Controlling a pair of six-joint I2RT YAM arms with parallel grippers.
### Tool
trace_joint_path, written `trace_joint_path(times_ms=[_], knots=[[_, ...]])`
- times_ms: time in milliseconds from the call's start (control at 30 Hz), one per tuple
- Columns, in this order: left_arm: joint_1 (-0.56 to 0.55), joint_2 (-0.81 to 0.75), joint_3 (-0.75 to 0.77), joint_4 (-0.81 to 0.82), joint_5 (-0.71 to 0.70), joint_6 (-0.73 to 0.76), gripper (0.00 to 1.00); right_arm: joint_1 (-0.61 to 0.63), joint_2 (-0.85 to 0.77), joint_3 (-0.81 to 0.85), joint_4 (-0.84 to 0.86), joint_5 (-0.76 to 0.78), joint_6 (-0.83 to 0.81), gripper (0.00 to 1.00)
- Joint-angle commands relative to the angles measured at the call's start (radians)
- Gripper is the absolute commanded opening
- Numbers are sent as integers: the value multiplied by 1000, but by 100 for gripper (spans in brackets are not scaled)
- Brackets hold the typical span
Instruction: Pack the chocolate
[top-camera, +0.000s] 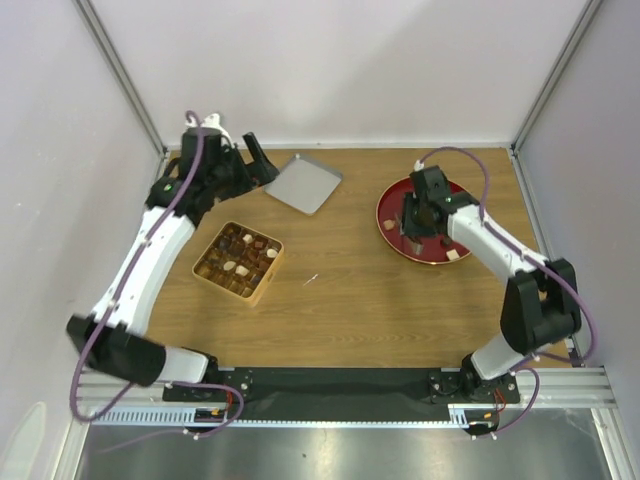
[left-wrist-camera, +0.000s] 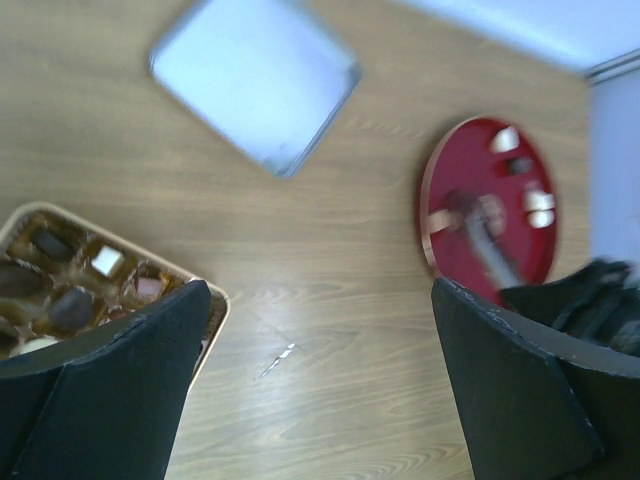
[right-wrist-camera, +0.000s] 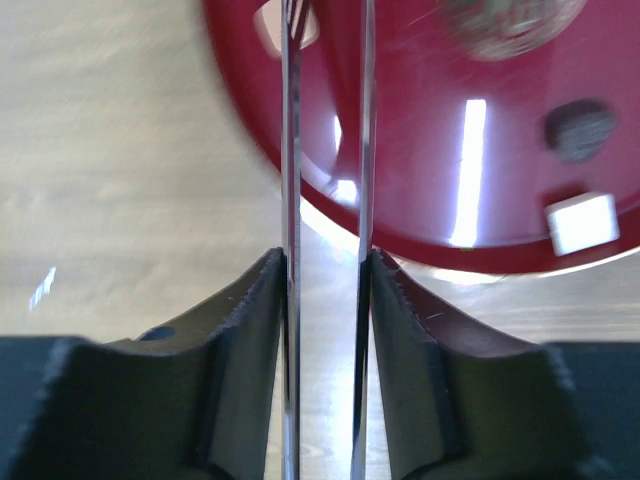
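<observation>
Chocolate pieces lie on a red plate (top-camera: 392, 232): a white cube (right-wrist-camera: 582, 222), a dark round one (right-wrist-camera: 578, 130) and a blurred tan one (right-wrist-camera: 510, 20). More chocolate fills a tan grid box (top-camera: 262, 285), also in the left wrist view (left-wrist-camera: 215, 300). My right gripper (right-wrist-camera: 325, 265) is over the plate, shut on thin metal tongs (right-wrist-camera: 291, 150). The tongs' two arms stand slightly apart and their tips reach a white piece (right-wrist-camera: 268, 28); I cannot tell if it is gripped. My left gripper (left-wrist-camera: 320, 300) is open and empty, raised at the back left (top-camera: 255, 160).
The box's grey lid (top-camera: 304, 183) lies flat on the wooden table between box and plate. A small shiny scrap (top-camera: 311, 279) lies on the wood to the right of the box. Frame posts and pale walls close in the table's back and sides.
</observation>
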Motion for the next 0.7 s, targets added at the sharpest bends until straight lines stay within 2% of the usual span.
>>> trace_joint_path(times_ms=[0,167,300,667], knots=[[5,-130,-33,70,24,76,100,54,-150,-56,142,8,-23,45],[3,-279,-191,150,78,57,100,100,-216,-125,161,97,-32,45],[5,-313,-274,159,89,58,100,123,-233,-180,191,91,-67,47],[5,-343,-302,139,56,106,100,133,-204,-218,214,99,-98,46]])
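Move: I hold the tongs in my right hand over the red plate. The tan chocolate by its left rim lies about 5 cm ahead, 3 cm to the left and 9 cm below that hand. The gold emblem is 6 cm ahead and 5 cm right; the dark chocolate is level and 9 cm right, the white square 3 cm back and 10 cm right. From my empty left hand, the tan chocolate lies roughly 26 cm right, 3 cm ahead and 26 cm below. I draw my right hand back about 3 cm and 2 cm left, rising 4 cm on the way and sinking most of that again. The fingers tip up some 10 degrees, turn slightly counter-clockwise and ease open a little, so the tong legs spread and line up on the tan chocolate. My left hand, still wide open, pulls back 6 cm towards the box, bobbing up and down. ##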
